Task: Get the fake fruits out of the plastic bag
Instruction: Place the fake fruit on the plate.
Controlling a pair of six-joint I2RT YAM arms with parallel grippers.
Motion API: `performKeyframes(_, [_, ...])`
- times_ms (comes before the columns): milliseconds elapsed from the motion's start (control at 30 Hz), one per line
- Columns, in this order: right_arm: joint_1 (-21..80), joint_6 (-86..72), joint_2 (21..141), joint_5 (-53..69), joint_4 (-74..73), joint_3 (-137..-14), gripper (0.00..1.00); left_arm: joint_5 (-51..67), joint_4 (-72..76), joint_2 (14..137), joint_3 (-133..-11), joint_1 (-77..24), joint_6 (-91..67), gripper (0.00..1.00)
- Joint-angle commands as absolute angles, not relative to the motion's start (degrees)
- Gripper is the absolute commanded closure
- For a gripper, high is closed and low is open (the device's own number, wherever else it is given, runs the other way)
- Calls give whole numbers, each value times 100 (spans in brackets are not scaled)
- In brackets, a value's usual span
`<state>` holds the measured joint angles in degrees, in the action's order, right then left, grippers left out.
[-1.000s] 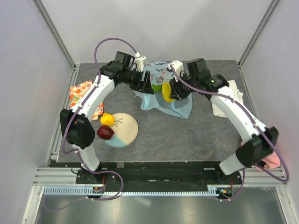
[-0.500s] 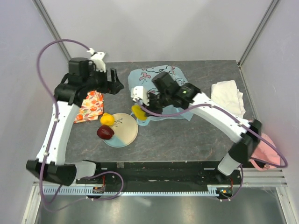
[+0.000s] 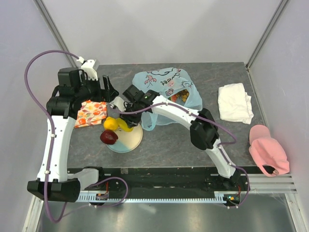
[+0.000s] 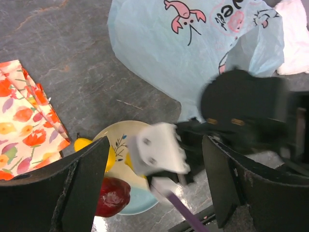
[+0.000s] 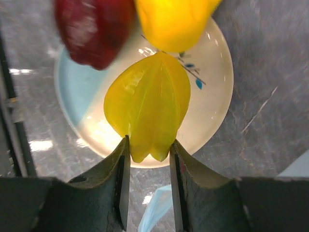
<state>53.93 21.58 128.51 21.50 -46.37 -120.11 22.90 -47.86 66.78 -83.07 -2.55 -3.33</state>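
Observation:
The light-blue plastic bag (image 3: 166,86) (image 4: 193,53) lies at the back middle, and some fake fruits (image 3: 181,96) show in its mouth. A yellow pear (image 3: 110,123) (image 5: 171,19) and a dark red apple (image 3: 108,137) (image 5: 91,29) rest on the round plate (image 3: 134,140) (image 5: 212,92). My right gripper (image 3: 126,122) (image 5: 148,154) is shut on a ribbed yellow fruit (image 5: 147,104), which it holds just over the plate. Off to the left of the bag, above the table, my left gripper (image 3: 108,89) (image 4: 155,145) is open and holds nothing.
An orange-red patterned cloth (image 3: 91,111) (image 4: 24,121) lies left of the plate. A folded white towel (image 3: 234,102) sits at the back right, and a pink object (image 3: 268,150) lies near the right edge. The right arm stretches across the bag's front.
My right gripper carried the yellow fruit from the bag leftward to over the plate. My left arm pulled away from the bag to the left and its gripper opened.

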Motion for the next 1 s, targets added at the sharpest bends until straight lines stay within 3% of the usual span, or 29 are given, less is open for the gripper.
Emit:
performKeyframes(0, [5361,1556,13209,1732,-4571,-12463,75,2663,-4746,6425,-8235,-193,-316,16])
performKeyframes(500, [5370,1301,13939,1274,-4210,-12814,64,2892,-4737,6548,-8209,-132,-369,16])
performKeyframes(967, [5388,1134,13755,1046,-4184,-12753,31,3041,-4676,6627,-8226,-53,-448,16])
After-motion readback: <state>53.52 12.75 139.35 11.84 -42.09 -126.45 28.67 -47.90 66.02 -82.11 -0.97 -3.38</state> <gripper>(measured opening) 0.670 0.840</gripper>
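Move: The right hand already holds the starfruit above the plate; its free spot on the plate's far part lies about 5 cm ahead, 5 cm to the left and 6 cm down. The plate's middle is level with the hand and 5 cm left. The yellow fruit sits 3 cm ahead and 11 cm left, the red fruit 2 cm back and 12 cm left. From the idle left hand, that spot is nearly straight below, some 26 cm down and 2 cm right. Lower the right gripper about 6 cm, most of it at once, to bring the held starfruit down onto the plate. Ease it forward 4 cm or so, alongside the yellow fruit, with a slight clockwise turn of the wrist, then open the fingers well over its near end and let go. ##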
